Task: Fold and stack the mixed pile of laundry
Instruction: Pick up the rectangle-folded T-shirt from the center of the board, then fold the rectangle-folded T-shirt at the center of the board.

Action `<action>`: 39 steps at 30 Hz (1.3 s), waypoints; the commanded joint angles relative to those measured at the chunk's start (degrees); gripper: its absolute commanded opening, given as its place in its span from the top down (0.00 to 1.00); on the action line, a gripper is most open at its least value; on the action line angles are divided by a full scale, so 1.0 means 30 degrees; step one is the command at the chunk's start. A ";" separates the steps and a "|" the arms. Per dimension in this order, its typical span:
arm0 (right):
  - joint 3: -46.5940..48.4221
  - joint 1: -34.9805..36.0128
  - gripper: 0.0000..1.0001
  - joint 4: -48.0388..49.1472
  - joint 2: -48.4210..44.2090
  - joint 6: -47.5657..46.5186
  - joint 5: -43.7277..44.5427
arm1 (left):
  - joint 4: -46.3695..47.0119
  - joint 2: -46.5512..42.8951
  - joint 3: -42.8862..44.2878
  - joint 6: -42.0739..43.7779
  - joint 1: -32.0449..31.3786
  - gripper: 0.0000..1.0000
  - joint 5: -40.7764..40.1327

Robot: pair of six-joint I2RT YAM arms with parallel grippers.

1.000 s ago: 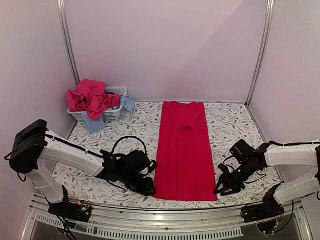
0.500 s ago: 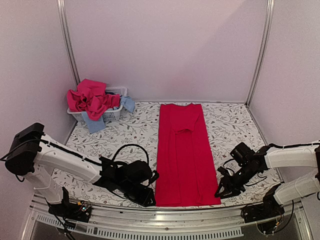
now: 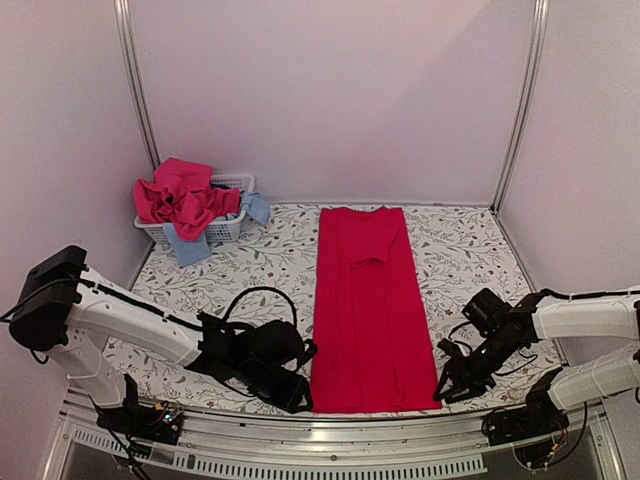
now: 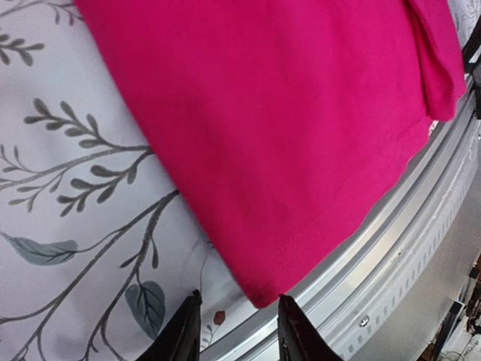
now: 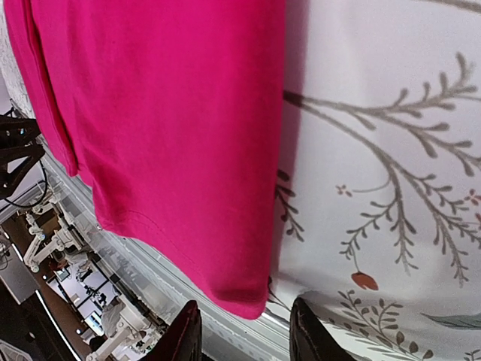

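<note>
A long red garment [image 3: 365, 300], folded lengthwise into a narrow strip, lies flat down the middle of the table, its near hem at the front edge. My left gripper [image 3: 303, 398] sits low at its near-left corner. In the left wrist view that gripper [image 4: 237, 320] is open, and the garment's [image 4: 285, 113] corner lies just ahead of the tips, not clamped. My right gripper [image 3: 447, 388] is at the near-right corner. In the right wrist view this gripper [image 5: 244, 323] is open too, with the garment's [image 5: 165, 113] corner lying free between the fingertips. The rest of the mixed laundry pile [image 3: 180, 195] fills the basket.
The white slatted basket [image 3: 228, 232] stands at the back left, with pink-red pieces heaped in it and light blue cloths [image 3: 188, 247] hanging over its side. A metal rail [image 3: 330, 435] runs along the table's front edge, right under the garment's hem. Walls close in the back and both sides.
The red garment slid toward the front edge of the table, and both grippers moved nearer with it. The left jaws opened wider.
</note>
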 commanded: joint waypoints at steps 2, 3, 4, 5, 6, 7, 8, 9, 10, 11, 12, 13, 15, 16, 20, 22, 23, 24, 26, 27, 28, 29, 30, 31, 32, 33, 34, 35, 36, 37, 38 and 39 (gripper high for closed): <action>-0.0254 0.0711 0.61 0.1439 0.1232 0.0323 0.0304 | 0.0994 0.1408 0.0996 0.0299 -0.0222 0.64 0.0139; -0.0239 0.0899 0.61 0.1631 0.1525 0.0375 0.0223 | 0.1102 0.1565 0.1070 0.0324 -0.0224 0.64 0.0209; -0.0211 0.1102 0.62 0.1831 0.1701 0.0391 0.0136 | 0.1196 0.1746 0.1152 0.0368 -0.0250 0.64 0.0298; -0.0204 0.1315 0.63 0.1987 0.1958 0.0407 0.0070 | 0.1270 0.1875 0.1177 0.0406 -0.0250 0.64 0.0386; -0.0225 0.1558 0.64 0.2197 0.2117 0.0464 -0.0011 | 0.1356 0.1953 0.1210 0.0435 -0.0277 0.66 0.0474; -0.0261 0.1639 0.66 0.2341 0.2310 0.0508 -0.0106 | 0.1403 0.1974 0.1232 0.0481 -0.0279 0.69 0.0500; -0.0225 0.1759 0.68 0.2406 0.2373 0.0531 -0.0176 | 0.1413 0.2006 0.1249 0.0563 -0.0290 0.73 0.0507; -0.0147 0.1818 0.71 0.2418 0.2400 0.0538 -0.0225 | 0.1388 0.1984 0.1307 0.0672 -0.0280 0.78 0.0463; 0.0005 0.1821 0.74 0.2420 0.2268 0.0517 -0.0228 | 0.1327 0.1974 0.1413 0.0803 -0.0287 0.83 0.0363; 0.0171 0.1822 0.77 0.2391 0.2158 0.0511 -0.0221 | 0.1180 0.1940 0.1550 0.0984 -0.0302 0.88 0.0240; 0.0509 0.1822 0.81 0.2314 0.2026 0.0444 -0.0220 | 0.1055 0.1917 0.1805 0.1161 -0.0315 0.93 0.0068; 0.0831 0.1822 0.89 0.2125 0.1914 0.0384 -0.0070 | 0.0915 0.1878 0.1991 0.1333 -0.0320 0.98 -0.0108; 0.1507 0.1822 1.00 0.1720 0.1709 0.0158 0.0203 | 0.0655 0.1770 0.2379 0.1672 -0.0328 1.00 -0.0477; 0.1885 0.1818 1.00 0.1443 0.1585 0.0041 0.0375 | 0.0532 0.1709 0.2561 0.1921 -0.0289 1.00 -0.0641; 0.3266 0.1822 1.00 0.0766 0.1187 -0.0584 0.0743 | 0.0084 0.1600 0.3496 0.3078 -0.0239 1.00 -0.1218; 0.3923 0.1822 1.00 0.0520 0.1347 -0.0946 0.0839 | 0.0003 0.1606 0.3933 0.3651 -0.0107 1.00 -0.1372; 0.4304 0.1822 1.00 0.0395 0.1459 -0.1141 0.0975 | -0.0018 0.1616 0.4129 0.3934 0.0046 1.00 -0.1423; 0.4641 0.1822 1.00 0.0325 0.1667 -0.1309 0.1156 | -0.0061 0.1631 0.4318 0.4067 0.0245 1.00 -0.1429; 0.5415 0.1822 1.00 0.0101 0.2004 -0.1723 0.1784 | -0.0172 0.1678 0.4630 0.4196 0.0971 1.00 -0.1292; 0.5868 0.1807 1.00 -0.0045 0.2194 -0.1894 0.2107 | -0.0165 0.1643 0.4783 0.4214 0.1375 1.00 -0.1190; 0.6331 0.1710 1.00 -0.0159 0.2572 -0.2226 0.2312 | -0.0069 0.1569 0.4876 0.4271 0.1781 1.00 -0.1107; 0.6714 0.1469 1.00 -0.0184 0.2861 -0.2386 0.2466 | 0.0060 0.1508 0.4964 0.4351 0.2154 1.00 -0.1002; 0.7121 0.1192 1.00 -0.0147 0.3068 -0.2577 0.2628 | 0.0121 0.1570 0.5191 0.4431 0.2545 1.00 -0.0981; 0.7641 0.0817 1.00 -0.0069 0.3410 -0.2820 0.2813 | 0.0106 0.1743 0.5410 0.4492 0.2967 1.00 -0.0924; 0.8021 0.0385 1.00 0.0018 0.3645 -0.2996 0.2994 | 0.0189 0.1948 0.5632 0.4555 0.3423 1.00 -0.0796; 0.8500 -0.0145 1.00 0.0091 0.4032 -0.3261 0.3134 | 0.0265 0.2175 0.5894 0.4683 0.3871 1.00 -0.0699; 0.9004 -0.0691 1.00 0.0166 0.4633 -0.3487 0.3276 | 0.0234 0.2485 0.6205 0.4831 0.4220 1.00 -0.0830; 0.9517 -0.1213 1.00 0.0274 0.5034 -0.3875 0.3345 | 0.0245 0.2842 0.6584 0.4992 0.4619 1.00 -0.0916; 1.0097 -0.1707 1.00 0.0452 0.5622 -0.4095 0.3357 | 0.0235 0.3198 0.6998 0.5185 0.5010 1.00 -0.0930; 1.0664 -0.2084 1.00 0.0599 0.6065 -0.4350 0.3344 | 0.0256 0.3635 0.7427 0.5432 0.5384 1.00 -0.0961; 1.1277 -0.2416 1.00 0.0775 0.6854 -0.4620 0.3306 | 0.0284 0.4092 0.7931 0.5639 0.5761 1.00 -0.1024; 1.1899 -0.2681 1.00 0.0911 0.7347 -0.4794 0.3323 | 0.0266 0.4530 0.8470 0.5921 0.6108 1.00 -0.1076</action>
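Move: The T-shirt's near left corner lies about 2 cm to the left hand's right, level with it and 1 cm below; the shirt's middle is some 28 cm ahead and 13 cm to its right, with the board's near edge 2 cm behind the hand. For the right hand, the near right corner is about 2 cm to its left, 1 cm back and 1 cm down, while the shirt's middle lies roughly 28 cm ahead and 11 cm left. Both half-open grippers first slide inward about 2 cm, low over the board, the left going right and the right going left, and close on the T-shirt's two near corners, pinching the hem. Keeping hold, they lift it some 7 cm while easing a few centimetres closer together, then speed up forward over the rest of the shirt to about 15 cm out, the wrists tilting the fingertips forward by roughly 15 degrees on the left and 20 on the right. ##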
